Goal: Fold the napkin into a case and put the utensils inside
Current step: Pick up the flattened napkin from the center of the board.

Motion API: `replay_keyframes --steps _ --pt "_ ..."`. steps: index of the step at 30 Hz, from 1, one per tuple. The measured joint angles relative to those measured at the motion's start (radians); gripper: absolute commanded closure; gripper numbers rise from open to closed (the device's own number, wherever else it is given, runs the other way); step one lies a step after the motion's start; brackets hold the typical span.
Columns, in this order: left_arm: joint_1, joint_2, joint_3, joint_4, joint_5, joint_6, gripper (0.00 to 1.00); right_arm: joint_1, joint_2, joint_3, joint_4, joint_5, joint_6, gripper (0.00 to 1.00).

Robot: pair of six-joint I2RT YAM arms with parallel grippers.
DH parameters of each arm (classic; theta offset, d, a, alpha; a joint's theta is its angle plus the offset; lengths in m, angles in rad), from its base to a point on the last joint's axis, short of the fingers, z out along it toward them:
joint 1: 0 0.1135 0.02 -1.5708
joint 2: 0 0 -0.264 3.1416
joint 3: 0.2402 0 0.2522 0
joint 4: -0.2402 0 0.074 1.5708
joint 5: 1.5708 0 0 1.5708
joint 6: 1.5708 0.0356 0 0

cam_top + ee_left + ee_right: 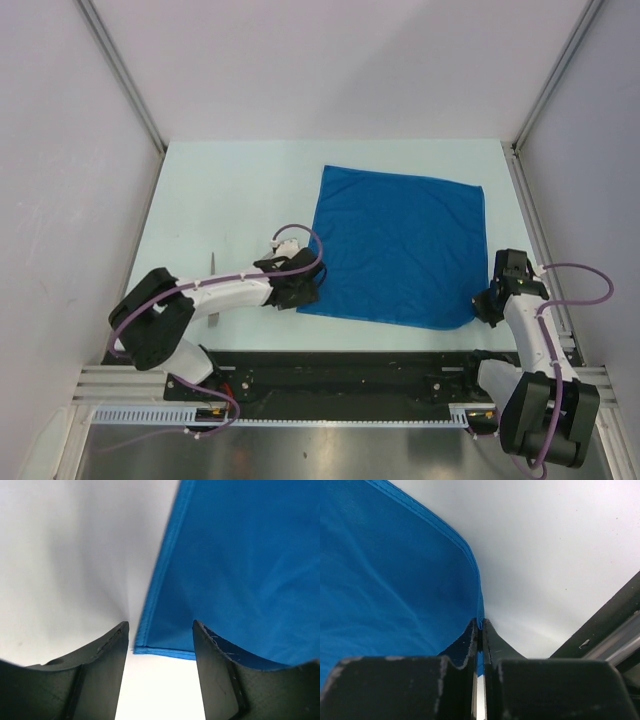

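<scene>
The royal-blue napkin point(400, 245) lies spread flat as a square on the pale table. My left gripper point(305, 292) is at its near-left corner and stands open. In the left wrist view that gripper point(160, 625) has the napkin's hemmed corner point(150, 642) just ahead of the gap between its fingers. My right gripper point(487, 305) is at the near-right corner. The right wrist view shows the right gripper point(480, 622) shut on the napkin's edge point(385, 580), which is pinched between the fingertips. A slim grey utensil point(213, 262) lies left of the napkin, partly under my left arm.
White walls enclose the table on the left, back and right. A black rail point(350, 370) runs along the near edge between the arm bases. A dark frame bar point(610, 625) shows to the right in the right wrist view.
</scene>
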State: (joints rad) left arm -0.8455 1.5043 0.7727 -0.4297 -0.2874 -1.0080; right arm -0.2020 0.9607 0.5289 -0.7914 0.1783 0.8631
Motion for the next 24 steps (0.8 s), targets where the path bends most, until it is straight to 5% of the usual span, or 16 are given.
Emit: replay_keyframes --steps 16,19,24 --pt "-0.070 0.075 0.063 -0.179 -0.137 -0.118 0.43 0.000 -0.058 -0.001 0.000 -0.004 -0.002 1.00" --pt "-0.075 0.104 0.084 -0.202 -0.139 -0.136 0.49 0.002 -0.065 -0.001 0.000 -0.008 -0.002 1.00" --pt "-0.078 0.121 0.095 -0.191 -0.126 -0.157 0.85 0.002 -0.072 -0.001 0.000 -0.011 -0.001 1.00"
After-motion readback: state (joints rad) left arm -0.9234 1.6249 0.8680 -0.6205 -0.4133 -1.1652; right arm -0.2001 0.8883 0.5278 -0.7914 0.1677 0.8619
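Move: The napkin's near left corner, flat on the board, lies just behind my open left fingers: about 2 cm back, 2 cm to the left and 2 cm below. From my left hand, the slanted utensil lies some 12 cm left and 6 cm ahead, the straight utensil about 20 cm left and 3 cm ahead. My right fingers already pinch the near right corner; from my right hand, the left corner is roughly 40 cm left, 2 cm ahead and 3 cm lower. I bring my left hand back and to the left over the napkin's near left corner, then sink, about 1.5 cm back and 1.5 cm down in all, easing a little right again at the end as my fingers close about halfway astride the left hem. The wrist rolls some 10 degrees, left side rising. My right hand keeps its pinch on the near right corner and lifts it about 1 cm. ##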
